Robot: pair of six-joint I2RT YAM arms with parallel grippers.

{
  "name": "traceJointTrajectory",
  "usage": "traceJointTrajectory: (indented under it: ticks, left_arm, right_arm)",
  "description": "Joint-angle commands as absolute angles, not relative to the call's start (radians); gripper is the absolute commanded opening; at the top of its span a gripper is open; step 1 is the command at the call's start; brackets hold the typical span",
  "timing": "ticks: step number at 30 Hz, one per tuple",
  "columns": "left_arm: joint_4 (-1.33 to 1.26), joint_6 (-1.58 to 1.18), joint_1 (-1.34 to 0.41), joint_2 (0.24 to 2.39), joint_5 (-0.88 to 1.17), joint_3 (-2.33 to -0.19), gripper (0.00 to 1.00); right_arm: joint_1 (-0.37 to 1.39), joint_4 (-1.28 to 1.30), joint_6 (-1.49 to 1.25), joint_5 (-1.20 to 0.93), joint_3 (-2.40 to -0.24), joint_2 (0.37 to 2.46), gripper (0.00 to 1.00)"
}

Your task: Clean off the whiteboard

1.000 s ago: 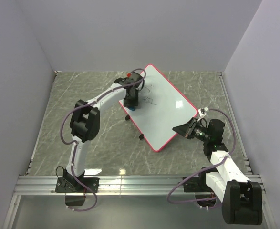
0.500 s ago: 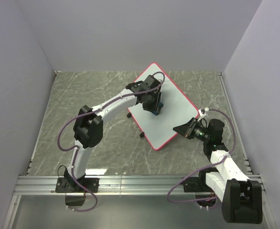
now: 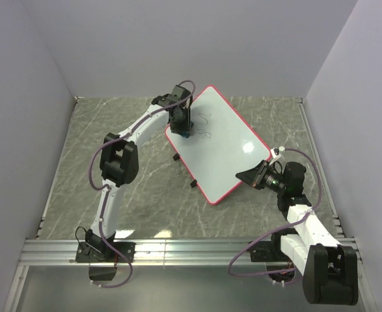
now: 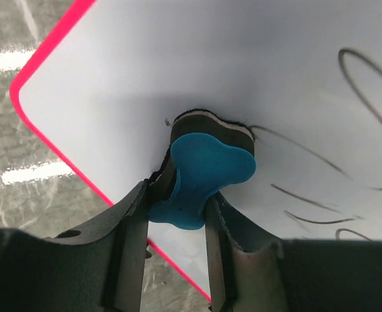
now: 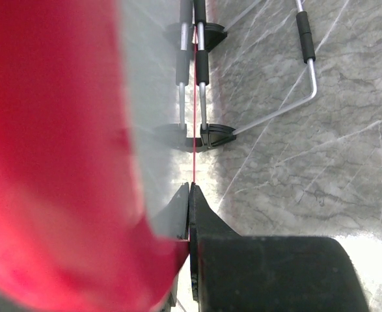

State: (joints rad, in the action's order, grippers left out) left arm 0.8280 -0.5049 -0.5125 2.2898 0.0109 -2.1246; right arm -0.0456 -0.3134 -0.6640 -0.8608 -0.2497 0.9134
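The whiteboard (image 3: 224, 146), white with a red-pink rim, lies tilted at the middle of the table, dark scribbles (image 3: 204, 127) near its far-left end. My left gripper (image 3: 185, 132) is shut on a blue eraser (image 4: 207, 170), whose dark felt face presses on the whiteboard (image 4: 197, 58) close to its rim. The scribbles (image 4: 363, 78) lie just right of the eraser. My right gripper (image 3: 248, 177) is shut on the board's near-right edge. In the right wrist view it (image 5: 190, 190) pinches the thin red rim (image 5: 194, 162), seen edge-on.
The table is grey marble-patterned (image 3: 112, 130), with white walls on three sides and an aluminium rail (image 3: 191, 250) at the near edge. Two black feet (image 3: 183, 171) stick out from the board's left side. A wire stand (image 5: 308, 71) shows under the board.
The left gripper swept the eraser right to the board's middle, then back to the far-left corner. Scribbles still show. The right gripper has not moved.
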Motion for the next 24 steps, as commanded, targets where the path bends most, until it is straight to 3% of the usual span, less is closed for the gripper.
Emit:
traceJointTrajectory:
  ticks: [1,14,24]
  left_arm:
    - [0.85,-0.463,-0.557,2.31,0.003,-2.135,0.0]
    - [0.816,-0.394,-0.739,2.304,0.104,-2.215,0.0]
    - [0.816,-0.397,-0.626,2.345,0.044,-2.2,0.0]
  right_arm:
    - [-0.028,-0.324,-0.657,-0.913,-0.296,0.916,0.0]
    - [-0.009,-0.276,-0.644,-0.911,-0.307,0.925,0.0]
    - [0.034,-0.146,-0.627,-0.905,-0.411,0.976,0.0]
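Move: The leftover ink the left hand is wiping towards lies about 7 cm to its right, neither ahead nor back, at roughly board level. The whiteboard's middle is some 11 cm right and 6 cm back. The upper black foot at the board's edge is about 4 cm left and 8 cm back of this hand, lower down. From the right hand, the ink lies roughly 19 cm ahead and 14 cm left. Rightward and back, the left hand sweeps the held eraser across the whiteboard past the near side of the ink loop. It covers about 10 cm right and 7 cm back, rising some 4 cm with the sloping board and turning nearly 20 degrees clockwise, then starts back forward-left for a centimetre or so. The right hand keeps its pinch on the board's edge, almost still. ##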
